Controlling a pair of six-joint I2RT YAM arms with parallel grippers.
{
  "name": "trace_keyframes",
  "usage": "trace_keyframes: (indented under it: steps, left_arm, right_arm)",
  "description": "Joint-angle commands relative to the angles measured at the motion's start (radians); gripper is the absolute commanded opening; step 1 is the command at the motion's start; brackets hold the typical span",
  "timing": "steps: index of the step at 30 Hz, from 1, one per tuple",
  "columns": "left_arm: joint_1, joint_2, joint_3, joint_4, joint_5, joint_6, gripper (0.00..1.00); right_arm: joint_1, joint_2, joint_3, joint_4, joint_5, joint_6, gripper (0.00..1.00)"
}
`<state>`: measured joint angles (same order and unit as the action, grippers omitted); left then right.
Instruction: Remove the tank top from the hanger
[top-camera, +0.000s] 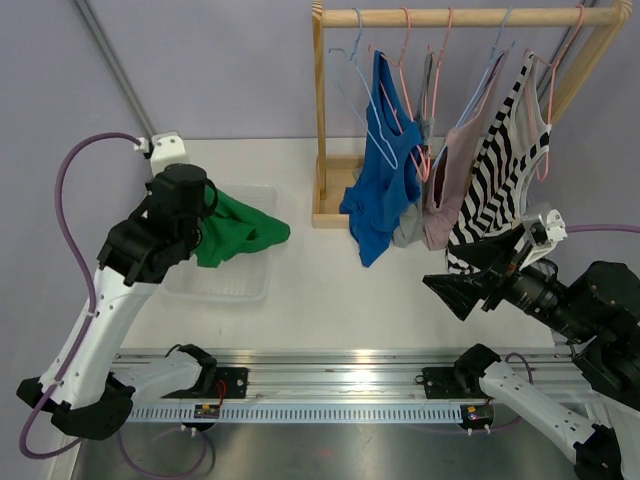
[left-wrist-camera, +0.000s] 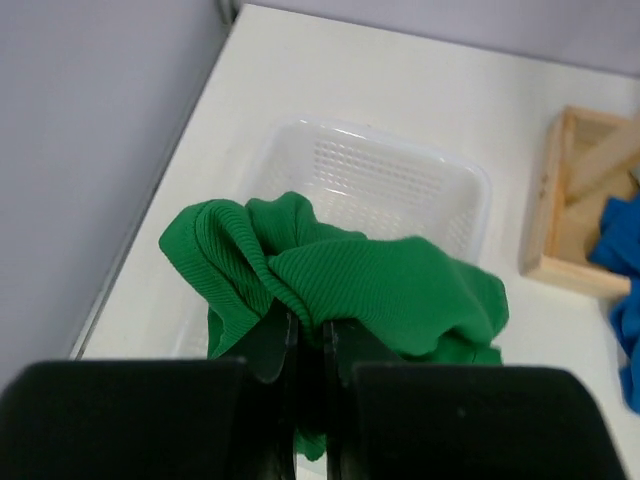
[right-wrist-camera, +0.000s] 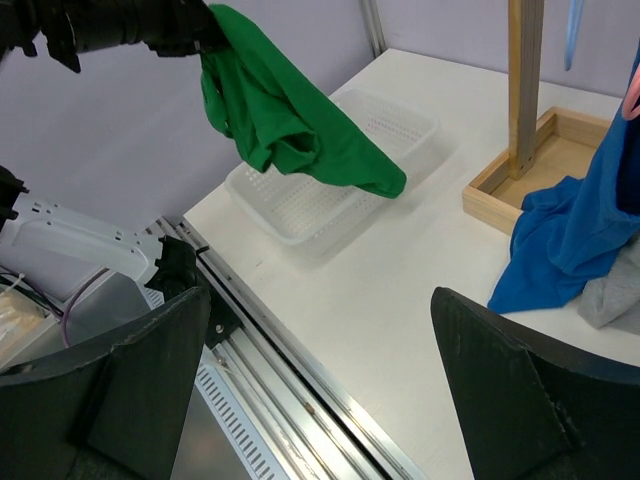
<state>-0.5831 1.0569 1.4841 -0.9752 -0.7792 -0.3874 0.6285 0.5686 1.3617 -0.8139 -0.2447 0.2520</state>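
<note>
A green tank top (top-camera: 238, 232) hangs bunched from my left gripper (top-camera: 203, 205), which is shut on its ribbed fabric. It is off any hanger and hovers over a white basket (top-camera: 243, 288). From the left wrist, the cloth (left-wrist-camera: 380, 280) bulges out over the closed jaws of my left gripper (left-wrist-camera: 308, 330). The right wrist view shows the green tank top (right-wrist-camera: 290, 125) dangling above the basket (right-wrist-camera: 410, 120). My right gripper (top-camera: 462, 276) stands wide open near the striped top, holding nothing; it is empty in its own view too (right-wrist-camera: 320, 370). A bare light-blue hanger (top-camera: 356, 80) hangs on the rail.
A wooden rack (top-camera: 470, 17) at the back right carries hangers with a blue top (top-camera: 385, 190), a grey one, a pink one (top-camera: 445, 190) and a black-and-white striped one (top-camera: 500, 170). Its base frame (top-camera: 335, 205) rests on the table. A metal rail (top-camera: 330, 380) runs along the near edge.
</note>
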Motion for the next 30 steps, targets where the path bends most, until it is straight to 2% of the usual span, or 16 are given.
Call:
trace_keyframes:
  steps: [1, 5, 8, 12, 17, 22, 23, 24, 25, 27, 28, 29, 30]
  left_arm:
    - [0.12, 0.017, 0.08, 0.038, 0.04, 0.028, 0.0]
    - [0.222, 0.067, 0.107, 0.043, 0.19, 0.059, 0.0]
    - [0.235, 0.101, 0.093, 0.061, 0.225, 0.067, 0.0]
    - [0.322, 0.155, 0.073, 0.084, 0.311, 0.064, 0.0]
    - [0.4, 0.193, 0.053, 0.116, 0.437, 0.068, 0.0]
    - [0.431, 0.29, 0.042, 0.104, 0.488, 0.055, 0.0]
    - [0.449, 0.307, 0.038, 0.099, 0.521, 0.048, 0.05]
    - [0.453, 0.317, 0.038, 0.096, 0.541, 0.048, 0.16]
    - [0.454, 0.336, 0.038, 0.096, 0.555, 0.053, 0.36]
    - [0.454, 0.339, 0.035, 0.098, 0.61, 0.058, 0.44]
    - [0.454, 0.333, 0.031, 0.101, 0.62, 0.058, 0.52]
    - [0.454, 0.328, 0.03, 0.105, 0.623, 0.056, 0.68]
    - [0.454, 0.319, 0.03, 0.102, 0.623, 0.056, 0.79]
  right_arm:
    - [0.007, -0.001, -0.022, 0.018, 0.025, 0.009, 0.99]
    - [0.007, -0.003, -0.045, 0.035, 0.031, 0.012, 1.0]
    - [0.007, 0.008, -0.049, 0.03, 0.065, 0.012, 0.99]
    - [0.007, 0.034, -0.038, 0.024, 0.154, 0.021, 1.0]
    - [0.007, 0.05, -0.035, 0.05, 0.165, 0.024, 0.99]
    - [0.007, 0.062, -0.047, 0.079, 0.186, 0.03, 0.99]
    - [0.007, 0.065, -0.047, 0.091, 0.191, 0.032, 1.0]
    - [0.007, 0.074, -0.044, 0.096, 0.203, 0.035, 0.99]
    - [0.007, 0.077, -0.044, 0.11, 0.211, 0.038, 1.0]
    - [0.007, 0.097, -0.035, 0.128, 0.229, 0.041, 1.0]
    - [0.007, 0.108, -0.026, 0.131, 0.237, 0.046, 0.99]
    - [0.007, 0.123, -0.012, 0.127, 0.239, 0.047, 0.99]
    - [0.007, 0.152, 0.017, 0.122, 0.274, 0.052, 1.0]
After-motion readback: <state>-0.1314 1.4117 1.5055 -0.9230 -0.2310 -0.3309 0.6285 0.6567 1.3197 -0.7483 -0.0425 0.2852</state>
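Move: The left hand holds the bunched green tank top high over the white basket, whose middle is about 4 cm ahead and some 31 cm below. The wooden rack base stands about 27 cm right and 16 cm ahead of this hand, 33 cm down; the hanging blue tank top is some 34 cm right, 12 cm ahead and 18 cm below. For the empty right hand, that blue tank top hangs about 28 cm ahead, 5 cm left and 25 cm lower. Its fingers still pinching the green tank top, the left hand swings a little left, then sinks about 11 cm while reaching some 9 cm forward over the basket, tipping about 20 degrees further down, and near the end opens wide to let the cloth go. Meanwhile the open right hand eases about 5 cm forward towards the blue tank top, turning slightly clockwise. ##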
